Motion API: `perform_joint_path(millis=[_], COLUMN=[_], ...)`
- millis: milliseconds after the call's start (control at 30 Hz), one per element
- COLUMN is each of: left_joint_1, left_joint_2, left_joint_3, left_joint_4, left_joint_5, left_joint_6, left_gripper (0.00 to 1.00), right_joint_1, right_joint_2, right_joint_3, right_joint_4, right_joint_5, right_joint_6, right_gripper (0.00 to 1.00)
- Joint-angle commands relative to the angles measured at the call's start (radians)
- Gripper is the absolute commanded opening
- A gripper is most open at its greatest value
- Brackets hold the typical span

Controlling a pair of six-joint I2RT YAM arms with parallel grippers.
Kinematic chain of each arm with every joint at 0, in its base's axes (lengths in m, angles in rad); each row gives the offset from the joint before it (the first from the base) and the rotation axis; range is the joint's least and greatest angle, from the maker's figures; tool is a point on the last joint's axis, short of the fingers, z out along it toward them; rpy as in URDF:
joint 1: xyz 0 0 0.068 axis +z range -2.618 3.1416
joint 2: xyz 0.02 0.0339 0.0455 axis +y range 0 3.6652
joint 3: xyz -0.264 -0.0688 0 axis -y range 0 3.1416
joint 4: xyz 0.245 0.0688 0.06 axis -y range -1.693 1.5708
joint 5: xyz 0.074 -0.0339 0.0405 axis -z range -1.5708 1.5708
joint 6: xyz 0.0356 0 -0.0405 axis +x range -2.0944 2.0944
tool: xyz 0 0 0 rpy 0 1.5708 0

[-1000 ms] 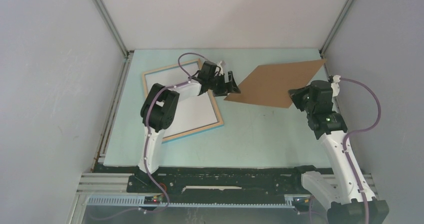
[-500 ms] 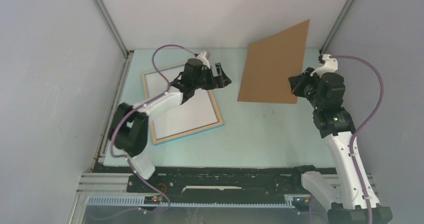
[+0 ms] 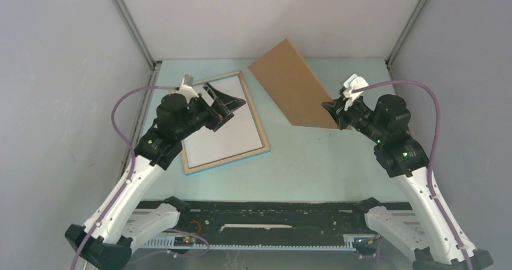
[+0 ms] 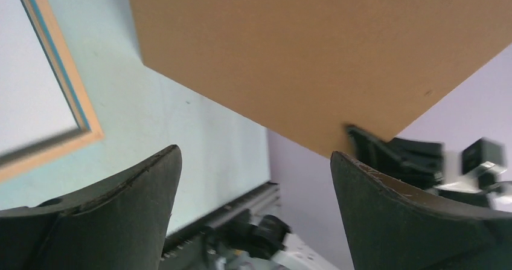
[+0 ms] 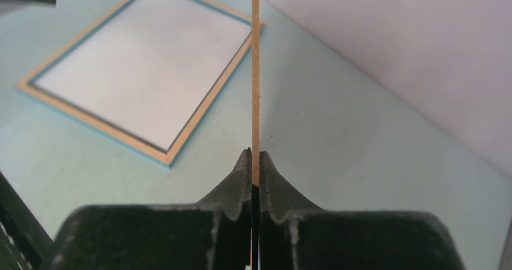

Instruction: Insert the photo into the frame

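The frame (image 3: 226, 160) lies flat at the table's left, light-wood back up with a teal edge; it also shows in the right wrist view (image 5: 208, 104). A white sheet (image 3: 226, 137) fills its opening and looks like the photo's plain back. My right gripper (image 3: 338, 114) is shut on the lower corner of the brown backing board (image 3: 293, 80), held tilted in the air. The board is seen edge-on between the pads (image 5: 255, 70). My left gripper (image 3: 226, 104) hovers open and empty over the frame's upper part, facing the board (image 4: 314, 52).
Grey enclosure walls stand close on the left, right and back. A black rail (image 3: 272, 212) runs along the table's near edge. My right gripper's dark body (image 4: 398, 155) shows behind the board in the left wrist view.
The right arm has lifted and swung the board, its free end now pointing up-left. The left gripper moved away from the board's edge and drew back left over the frame.
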Motion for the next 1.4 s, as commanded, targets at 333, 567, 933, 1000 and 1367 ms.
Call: perform_joint_path(millis=[333, 567, 933, 1000, 1367], left_joint_1=[0.194, 0.260, 0.305, 0.305, 0.299], left_joint_2=[-0.297, -0.390, -0.536, -0.517, -0.283], left_joint_3=[-0.122, -0.198, -0.237, -0.239, -0.169], left_joint_4=[-0.369, -0.479, -0.667, -0.653, -0.566], left_joint_5=[0.243, 0.154, -0.061, -0.065, 0.060], left_joint_6=[-0.500, -0.526, -0.519, -0.500, -0.190], left_gripper=[0.95, 0.96, 1.00, 1.00, 0.97], right_joint_1=[0.616, 0.917, 0.938, 0.938, 0.974], right_joint_2=[-0.128, -0.133, -0.094, -0.076, 0.018], right_joint_3=[-0.115, -0.284, -0.449, -0.479, -0.569], right_joint_4=[-0.012, 0.052, 0.223, 0.258, 0.373], right_joint_5=[0.330, 0.667, 0.691, 0.689, 0.683], right_joint_6=[-0.442, -0.514, -0.429, -0.426, -0.463], right_gripper=[0.00, 0.00, 0.00, 0.00, 0.00])
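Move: For the right hand, which already grips the brown board by its near-right part, the frame's middle lies some 38 cm to the left, 10 cm ahead and 33 cm below, with the white-backed photo already inside it; the board's middle is about 14 cm ahead and 12 cm left, slightly lower. For the open left hand, the board's middle is roughly 17 cm right, 12 cm ahead and about level; the frame's middle is 10 cm ahead, 8 cm left and 31 cm below. Keep the right fingers shut on the board and swing it left and back towards the frame, lowering as you go: about 12 cm left, 10 cm back and 15 cm down, turning some 20 degrees counter-clockwise while rolling the hand's left side down and tipping the fingers up. Draw the open left gripper back and left, then down about 12 cm, tilting it downward to wait beside the board's left edge. ##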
